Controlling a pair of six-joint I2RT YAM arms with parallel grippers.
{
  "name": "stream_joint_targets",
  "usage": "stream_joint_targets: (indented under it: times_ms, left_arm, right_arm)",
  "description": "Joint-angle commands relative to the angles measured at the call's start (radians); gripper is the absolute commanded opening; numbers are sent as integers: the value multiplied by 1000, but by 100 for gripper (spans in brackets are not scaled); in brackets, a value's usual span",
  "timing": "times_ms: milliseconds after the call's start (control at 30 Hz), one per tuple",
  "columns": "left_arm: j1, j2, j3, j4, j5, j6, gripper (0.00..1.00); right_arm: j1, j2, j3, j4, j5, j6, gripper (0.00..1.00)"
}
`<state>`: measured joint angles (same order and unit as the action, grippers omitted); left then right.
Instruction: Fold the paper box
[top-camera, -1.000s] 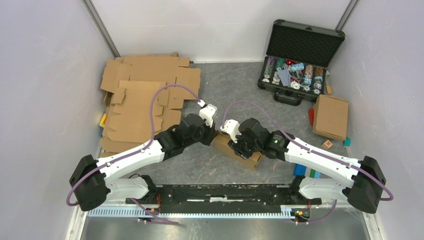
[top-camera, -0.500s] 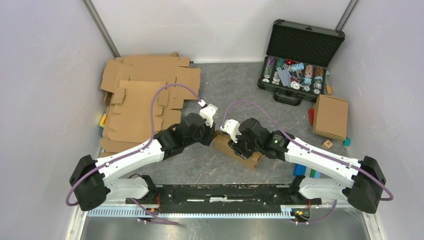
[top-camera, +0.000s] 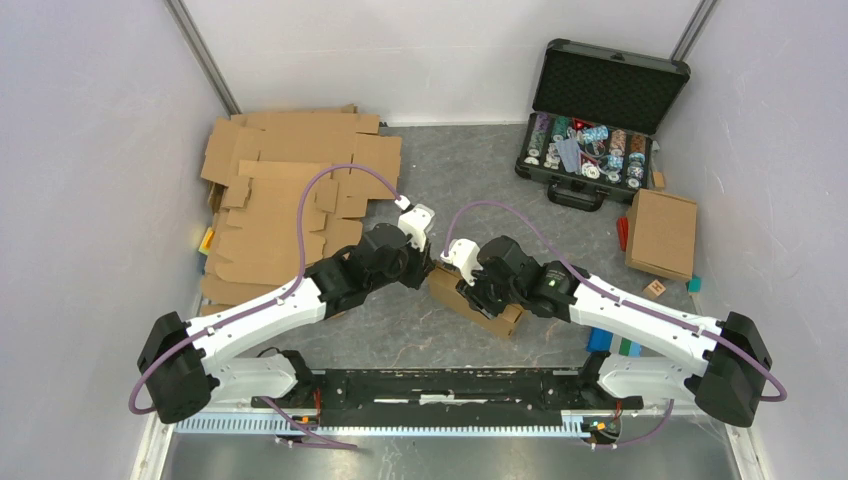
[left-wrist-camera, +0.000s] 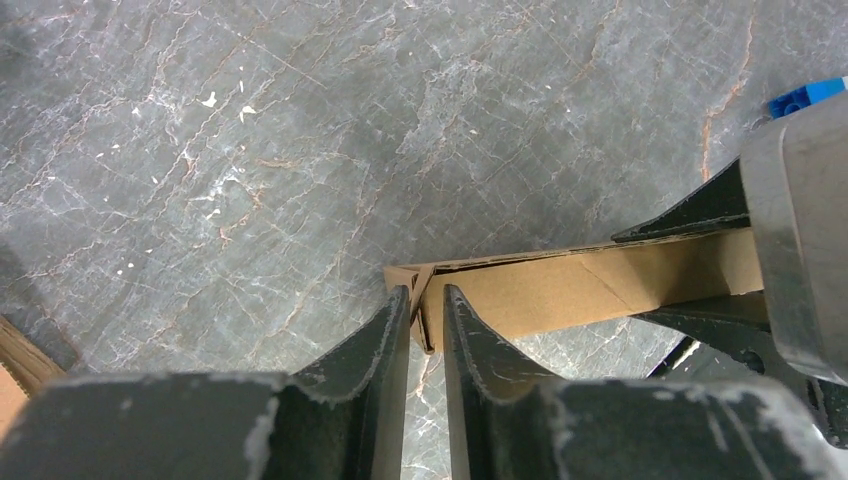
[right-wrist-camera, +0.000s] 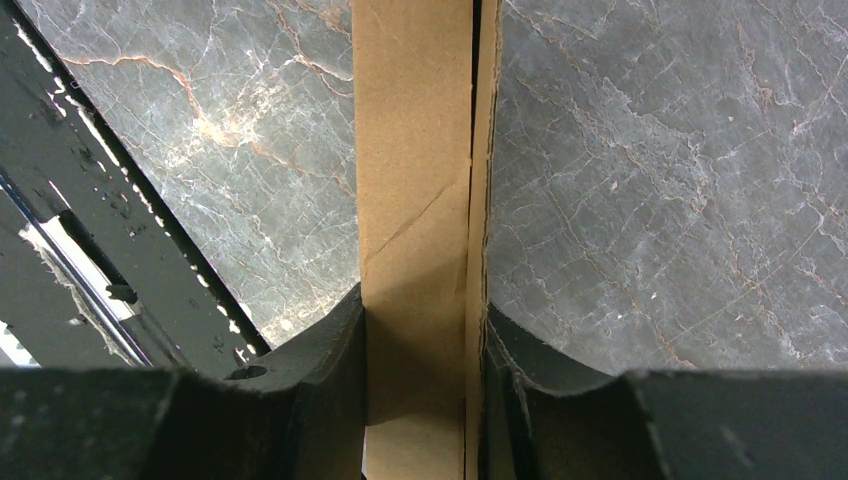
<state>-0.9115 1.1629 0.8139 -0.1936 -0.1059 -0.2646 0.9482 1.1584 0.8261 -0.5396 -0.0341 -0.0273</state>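
The paper box (top-camera: 500, 318) is a flat brown cardboard piece held just above the grey table between the two arms. My right gripper (top-camera: 478, 298) is shut on it; in the right wrist view the box (right-wrist-camera: 415, 150) fills the gap between both fingers of that gripper (right-wrist-camera: 425, 310). My left gripper (top-camera: 428, 272) sits at the box's left end. In the left wrist view its jaws (left-wrist-camera: 425, 295) stand narrowly open, with the folded corner flap of the box (left-wrist-camera: 600, 285) between the tips and table showing through the gap.
A stack of flat cardboard blanks (top-camera: 290, 190) lies at the back left. An open black case of chips (top-camera: 595, 130) stands at the back right, with a folded brown box (top-camera: 662, 233) and small coloured blocks (top-camera: 615, 345) nearby. The black rail (top-camera: 440, 385) spans the near edge.
The left arm has barely moved and its jaws have eased a little apart at the box's end. The right gripper and box have stayed put.
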Motion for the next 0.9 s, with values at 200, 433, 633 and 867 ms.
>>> stream_joint_targets:
  times_ms: [200,433,633,867]
  left_arm:
    - [-6,11,57,-12,-23,-2,24]
    - [-5,35,80,-50,-24,-8,7]
    - [-6,49,110,-95,-7,-46,2]
    - [-5,60,113,-125,-5,-65,2]
  right_arm:
    - [1,-1,-15,-11,-6,8,33]
    - [1,-3,-16,-11,-4,8,33]
    - [1,-2,-15,-10,-1,9,33]
    - [1,-5,-16,-10,0,11,33]
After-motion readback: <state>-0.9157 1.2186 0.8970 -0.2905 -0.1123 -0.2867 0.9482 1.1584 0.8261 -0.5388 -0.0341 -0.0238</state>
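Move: The small end tab at the box's left end stands between the left fingertips, about 1 cm ahead and 1 cm to the right of that hand's point, perhaps 1 cm lower. The box's middle is roughly 7 cm back, 7 cm right and 6 cm below; the right fingers' grip across it is about 6 cm back, 10 cm right and 3 cm down. From the right hand, the tab lies some 7 cm ahead, 9 cm left and about 2 cm higher. The end tab is pinched by the left fingertips, which go from about a quarter open to practically shut on it. The left hand itself stays nearly in place, rising under half a centimetre and sinking back before closing, then tilting by barely 5 degrees. The right hand holds still and keeps its grip across the box's narrow sides. ##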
